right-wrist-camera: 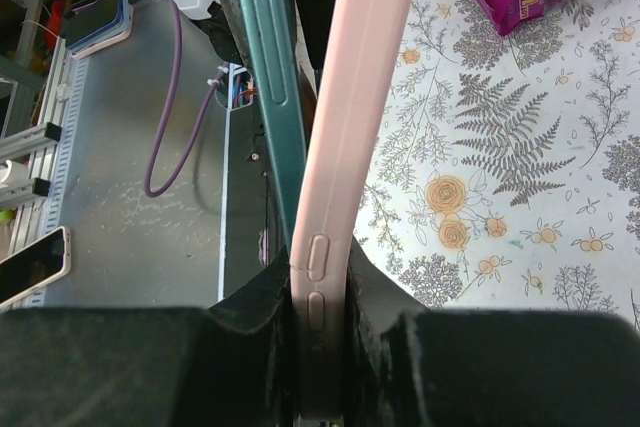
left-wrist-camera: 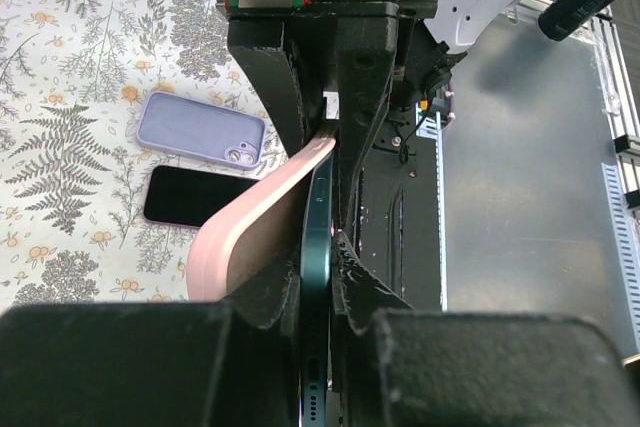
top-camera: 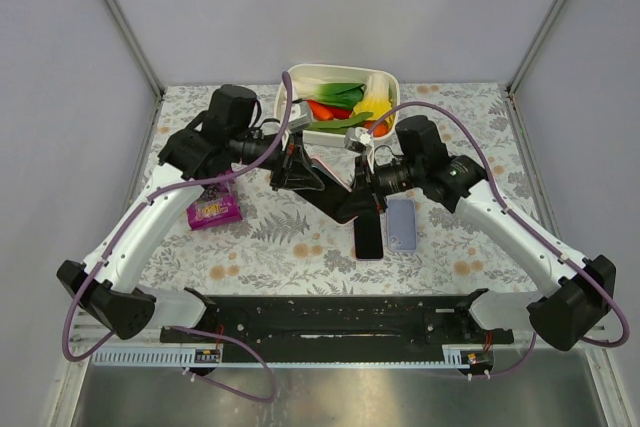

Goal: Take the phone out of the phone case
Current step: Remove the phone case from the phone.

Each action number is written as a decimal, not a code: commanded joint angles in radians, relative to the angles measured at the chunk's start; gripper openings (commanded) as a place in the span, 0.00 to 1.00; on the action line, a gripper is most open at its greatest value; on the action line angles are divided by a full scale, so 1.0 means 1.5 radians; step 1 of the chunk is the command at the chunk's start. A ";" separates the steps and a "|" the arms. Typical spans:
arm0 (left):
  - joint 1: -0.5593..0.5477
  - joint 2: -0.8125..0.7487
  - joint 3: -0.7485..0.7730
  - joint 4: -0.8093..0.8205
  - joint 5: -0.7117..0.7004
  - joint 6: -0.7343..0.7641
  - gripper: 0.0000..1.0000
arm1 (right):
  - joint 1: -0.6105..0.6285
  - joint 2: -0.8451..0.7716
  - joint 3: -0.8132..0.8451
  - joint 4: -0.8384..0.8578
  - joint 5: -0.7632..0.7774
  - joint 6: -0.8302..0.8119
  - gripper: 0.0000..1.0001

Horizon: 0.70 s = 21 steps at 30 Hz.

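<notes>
The phone [left-wrist-camera: 318, 217] is teal and seen edge-on in the left wrist view, where my left gripper [left-wrist-camera: 318, 252] is shut on its lower edge. The pink phone case [right-wrist-camera: 345, 127] is clamped by my right gripper [right-wrist-camera: 320, 282], shut over its side buttons. The case [left-wrist-camera: 250, 237] curves away from the phone at one end, and the teal phone edge [right-wrist-camera: 265, 67] stands apart from it in the right wrist view. From above, both grippers [top-camera: 300, 172] [top-camera: 360, 182] meet over the middle of the table, with the phone and case dark between them.
A black phone [top-camera: 368, 237] and a lilac phone [top-camera: 401, 224] lie flat just below the grippers. A purple snack bag [top-camera: 213, 209] sits to the left. A white basket [top-camera: 385, 77] with vegetables stands at the back. The black rail [top-camera: 330, 317] runs along the near edge.
</notes>
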 commanded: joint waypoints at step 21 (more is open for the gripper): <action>-0.029 -0.002 0.004 -0.130 -0.075 0.280 0.00 | -0.005 -0.029 -0.022 0.112 0.056 0.080 0.60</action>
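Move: The left hand already pinches the phone, its near end peeled out of the pink phone case, whose middle lies some 5 cm to its right, 1 cm back and 3 cm lower. The right hand grips the other end, with the case's middle 5 cm to its left, 1 cm ahead and 3 cm above. On the table, 25 cm below the right hand, lie the black phone, 6 cm right and 4 cm ahead, and the lilac case, 15 cm right and 7 cm ahead. Downwards goes the left hand, slowly at first and then faster, about 4 cm in all and slightly to its left, fingertips dipping and wrist rolling some 15 degrees while it keeps its pinch on the phone. The right hand eases forward just under 2 cm, dipping 1 cm and recovering most of it, and opens to let go of the case end. ##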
